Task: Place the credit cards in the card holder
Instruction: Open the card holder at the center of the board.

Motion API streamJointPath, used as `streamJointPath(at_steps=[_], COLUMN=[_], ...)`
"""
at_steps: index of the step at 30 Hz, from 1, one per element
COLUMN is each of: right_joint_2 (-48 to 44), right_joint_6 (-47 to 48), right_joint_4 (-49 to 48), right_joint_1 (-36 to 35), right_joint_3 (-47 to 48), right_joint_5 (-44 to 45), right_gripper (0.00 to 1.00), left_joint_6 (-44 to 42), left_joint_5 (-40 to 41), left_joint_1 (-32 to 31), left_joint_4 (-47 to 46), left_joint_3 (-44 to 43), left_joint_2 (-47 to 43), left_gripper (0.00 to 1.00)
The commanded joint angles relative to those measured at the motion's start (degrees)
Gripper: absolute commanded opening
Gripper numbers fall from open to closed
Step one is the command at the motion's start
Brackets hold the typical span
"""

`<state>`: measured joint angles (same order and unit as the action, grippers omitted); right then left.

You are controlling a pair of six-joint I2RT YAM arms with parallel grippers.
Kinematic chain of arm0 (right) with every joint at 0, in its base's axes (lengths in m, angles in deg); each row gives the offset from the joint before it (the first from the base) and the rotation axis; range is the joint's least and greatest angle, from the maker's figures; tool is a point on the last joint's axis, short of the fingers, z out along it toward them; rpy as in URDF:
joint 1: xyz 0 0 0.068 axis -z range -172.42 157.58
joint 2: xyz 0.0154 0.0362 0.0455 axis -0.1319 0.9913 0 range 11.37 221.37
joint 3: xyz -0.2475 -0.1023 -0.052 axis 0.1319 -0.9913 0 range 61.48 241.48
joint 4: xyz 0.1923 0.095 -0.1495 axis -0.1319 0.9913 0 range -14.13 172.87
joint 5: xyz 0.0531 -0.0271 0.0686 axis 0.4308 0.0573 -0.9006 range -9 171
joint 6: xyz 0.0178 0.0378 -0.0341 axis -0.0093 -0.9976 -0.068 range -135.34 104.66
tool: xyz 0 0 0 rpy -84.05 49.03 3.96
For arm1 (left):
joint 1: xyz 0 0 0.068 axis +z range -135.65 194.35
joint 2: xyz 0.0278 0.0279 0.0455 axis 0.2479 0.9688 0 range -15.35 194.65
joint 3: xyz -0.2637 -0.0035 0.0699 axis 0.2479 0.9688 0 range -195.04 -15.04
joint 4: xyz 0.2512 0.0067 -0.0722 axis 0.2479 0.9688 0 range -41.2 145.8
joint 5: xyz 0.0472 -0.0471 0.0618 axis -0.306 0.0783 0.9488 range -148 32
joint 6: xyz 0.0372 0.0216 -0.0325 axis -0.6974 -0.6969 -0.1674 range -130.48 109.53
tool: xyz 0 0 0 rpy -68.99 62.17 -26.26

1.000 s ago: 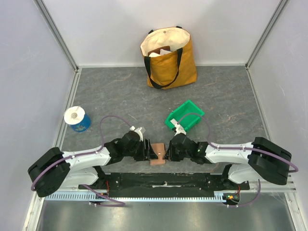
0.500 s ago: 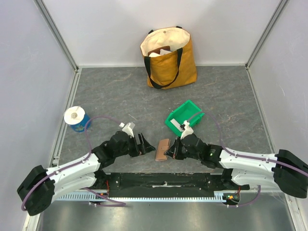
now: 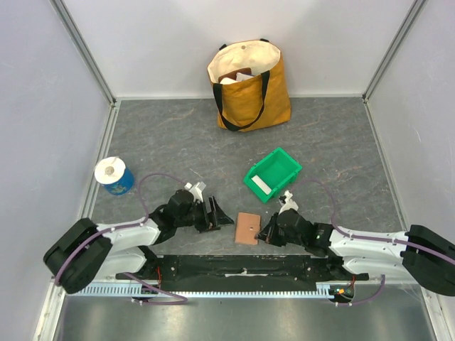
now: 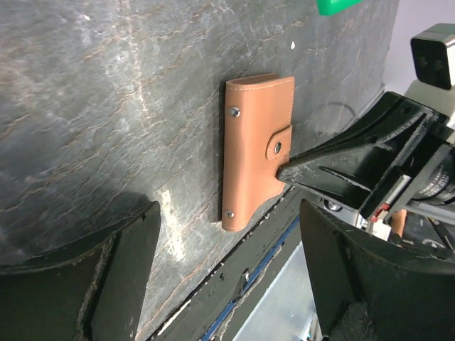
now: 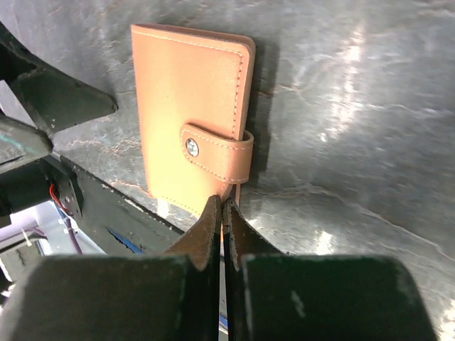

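The card holder point(image 3: 247, 228), a terracotta-brown wallet with its snap tab fastened, lies flat on the grey table near the front edge. It is also in the left wrist view point(image 4: 252, 145) and the right wrist view point(image 5: 186, 106). My right gripper point(image 3: 266, 233) is shut, its tips point(image 5: 224, 204) pinching a thin edge at the card holder's corner just below the tab. My left gripper point(image 3: 219, 213) stands open a short way left of the card holder, with nothing between its fingers point(image 4: 229, 241). A white credit card point(image 3: 261, 186) lies in the green bin.
The green bin point(image 3: 279, 165) sits just behind the right gripper. A yellow tote bag point(image 3: 250, 89) stands against the back wall and a blue-and-white roll point(image 3: 114, 175) stands at the left. The black base rail point(image 3: 242, 267) runs close along the card holder's near side.
The card holder was held up between both grippers; the left gripper opened and drew back left. The right gripper swung it down, and it now lies flat on the table.
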<state>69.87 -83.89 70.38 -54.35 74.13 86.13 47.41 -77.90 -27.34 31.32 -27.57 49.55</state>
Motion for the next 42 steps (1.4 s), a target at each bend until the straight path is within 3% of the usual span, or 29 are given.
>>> streamJointPath(at_steps=[1, 7, 17, 21, 25, 28, 31, 34, 38, 42], right_joint_2=[-3.30, 0.99, 6.01, 6.10, 6.10, 4.52, 0.84, -4.34, -7.87, -6.39], right_joint_6=[-5.44, -5.19, -3.17, -2.38, -1.23, 1.48, 7.01, 12.20, 19.06, 23.54], right_joint_4=[5.30, 11.47, 11.21, 10.60, 9.81, 7.97, 8.48, 12.08, 14.63, 14.29], right_joint_1=[-0.21, 0.32, 0.85, 0.85, 0.85, 0.85, 0.85, 0.85, 1.20, 1.37], right_joint_3=[-1.22, -0.16, -0.25, -0.08, 0.27, 0.45, 2.38, 5.28, 8.53, 10.38], right_joint_5=[4.80, 5.51, 4.46, 4.02, 3.49, 2.61, 2.78, 4.54, 5.16, 3.49], right_gripper=[0.00, 0.00, 0.00, 0.00, 0.00, 0.00, 0.04, 0.19, 0.34, 0.36], left_joint_6=[2.41, 0.65, 5.30, 7.06, 7.51, 4.26, -3.10, -11.01, -19.91, -26.76], left_joint_5=[-5.41, -5.68, -6.12, -6.55, -7.17, -7.61, -5.86, -3.92, -3.04, -4.79], left_joint_1=[0.12, -1.28, -4.89, -5.42, -5.42, -5.42, -5.42, -5.42, -5.42, -5.77], left_joint_4=[-12.23, -14.78, -32.17, -37.09, -37.90, -29.94, -8.88, 7.23, 21.21, 27.92], left_joint_3=[1.02, -1.79, -0.65, -0.21, -1.08, -3.80, -9.59, -14.87, -20.42, -22.79], left_joint_2=[5.75, 12.95, 29.30, 33.88, 34.68, 31.88, 27.92, 24.31, 23.25, 24.21], left_gripper=[0.85, 0.84, 0.68, 0.54, 0.28, 0.15, 0.02, 0.02, 0.02, 0.02])
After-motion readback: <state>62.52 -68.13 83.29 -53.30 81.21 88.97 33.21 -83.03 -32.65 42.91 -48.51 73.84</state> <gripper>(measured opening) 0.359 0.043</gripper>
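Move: The card holder's middle lies about 8 cm to my left hand's right, roughly 2 cm back and 4 cm lower. From my right hand, whose shut tips are already at its strap-side edge, its middle is some 4 cm left, 3 cm forward and 2 cm down. The green box stands about 18 cm beyond the holder and 8 cm right of it; the white block in the box lies some 18 cm ahead of my right hand and 1 cm right. I sweep my open left hand about 5 cm right and sink it onto the holder's left edge, shutting the fingers there, then twist the wrist some 10 degrees clockwise. Meanwhile my shut right fingertips settle slightly down and right and stay low at the strap-side edge; once the left has closed, they lift about 5 cm clear, parting a third and tipping up. ##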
